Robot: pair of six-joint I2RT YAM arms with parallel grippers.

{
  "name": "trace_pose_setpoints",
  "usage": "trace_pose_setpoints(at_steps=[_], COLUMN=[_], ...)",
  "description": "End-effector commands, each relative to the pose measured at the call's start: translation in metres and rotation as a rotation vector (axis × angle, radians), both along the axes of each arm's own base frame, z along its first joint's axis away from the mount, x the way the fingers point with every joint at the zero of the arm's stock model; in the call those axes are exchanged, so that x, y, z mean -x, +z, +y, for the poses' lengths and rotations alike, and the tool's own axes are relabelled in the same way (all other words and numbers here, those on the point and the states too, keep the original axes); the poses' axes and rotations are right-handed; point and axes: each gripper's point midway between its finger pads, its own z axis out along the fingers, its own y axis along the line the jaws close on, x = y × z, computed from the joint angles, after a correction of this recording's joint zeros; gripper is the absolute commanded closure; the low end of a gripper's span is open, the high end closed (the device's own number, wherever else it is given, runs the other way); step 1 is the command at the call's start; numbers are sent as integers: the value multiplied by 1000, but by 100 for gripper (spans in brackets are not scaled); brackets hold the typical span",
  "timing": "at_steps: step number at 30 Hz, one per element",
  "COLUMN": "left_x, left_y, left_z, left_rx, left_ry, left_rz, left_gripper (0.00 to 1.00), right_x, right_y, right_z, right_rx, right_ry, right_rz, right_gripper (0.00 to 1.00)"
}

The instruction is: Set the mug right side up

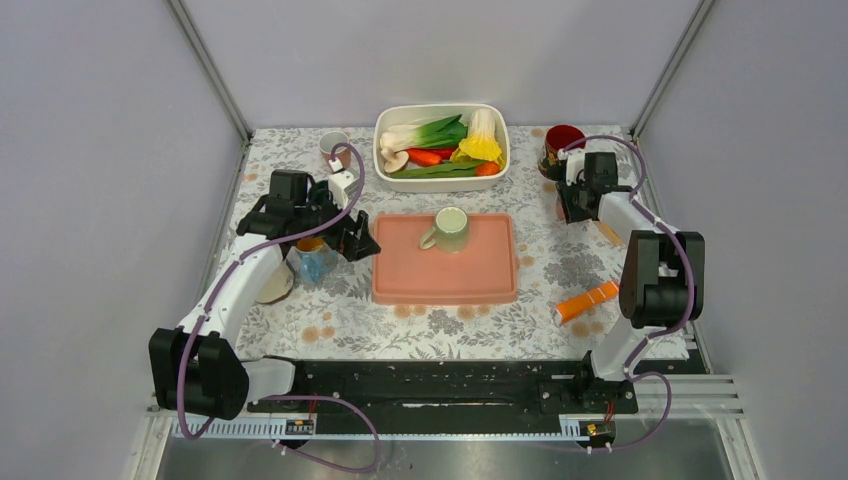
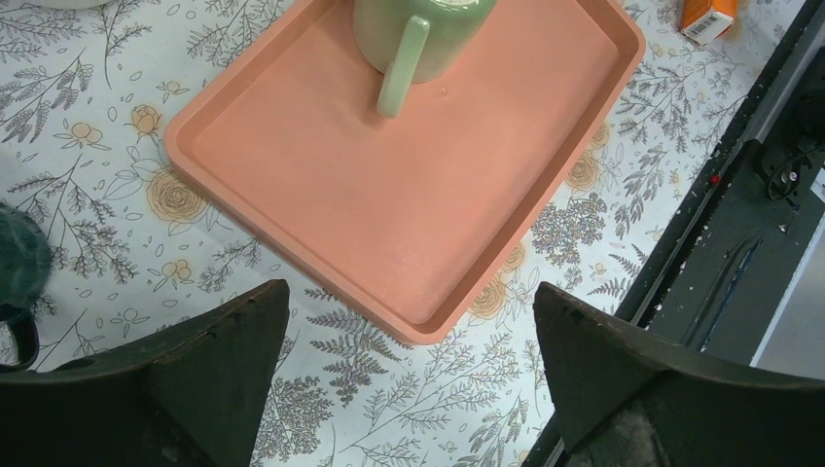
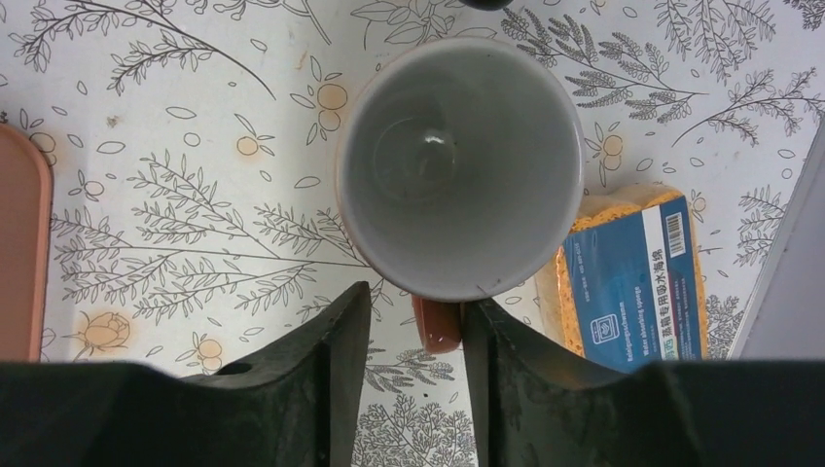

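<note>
The red mug (image 1: 563,140) stands upright at the back right of the table, its mouth facing up. The right wrist view looks straight down into another mug's (image 3: 459,165) grey-white inside. Its red handle (image 3: 437,326) sticks out between the fingers of my right gripper (image 3: 416,309). The jaws stand a little apart: the handle lies against the right finger, with a gap on its left side. My left gripper (image 2: 411,292) hangs wide open and holds nothing, just off the near left corner of the pink tray (image 2: 321,185).
A light green mug (image 1: 450,228) stands upside down on the pink tray (image 1: 445,280). A packaged yellow sponge (image 3: 632,272) lies right beside the mug at my right gripper. A white basin (image 1: 441,108) of vegetables, a small white cup (image 1: 333,143), a teal cup (image 1: 313,262) and an orange pack (image 1: 587,300) are also about.
</note>
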Motion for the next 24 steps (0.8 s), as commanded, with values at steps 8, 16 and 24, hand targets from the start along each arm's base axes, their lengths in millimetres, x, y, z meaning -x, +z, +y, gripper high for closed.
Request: trace_pose_setpoints(at_steps=[8,16,24], left_x=[-13,-43,-69], left_y=[5,-25,-47], left_z=[-19,-58,-95], left_rx=[-21,-202,-295], left_ry=[-33,-33,-31], left_rz=[-117,-170,-182], left_gripper=[1,1,2], right_x=[10,50,112], right_y=[89,161,210], right_z=[0,28,80], right_rx=[10,-142,-420], right_ry=[19,47,151], right_rz=[-160,-277,-408], right_gripper=[32,6,0])
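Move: The upside-down green mug is some 16 cm to the left hand's right, 8 cm ahead and 12 cm below; the dark green mug stands about 12 cm left and 12 cm ahead of that hand, the vegetable bin 24 cm ahead and 15 cm right. From the right hand, whose loosened fingers straddle the pink mug's handle, the green mug lies about 26 cm left and 5 cm back, nearly level; the pink mug is 5 cm straight ahead, the dark red mug 14 cm. Upward first, the right hand lifts off the pink mug's handle, opening fully, then also swings back and left as it gains about 20 cm and its fingers level out. After a brief pause the left hand, fingers still wide open, sweeps right, down and a little forward, roughly 11 cm in all, over the tray towards the green mug's handle, rolling some 15 degrees. ##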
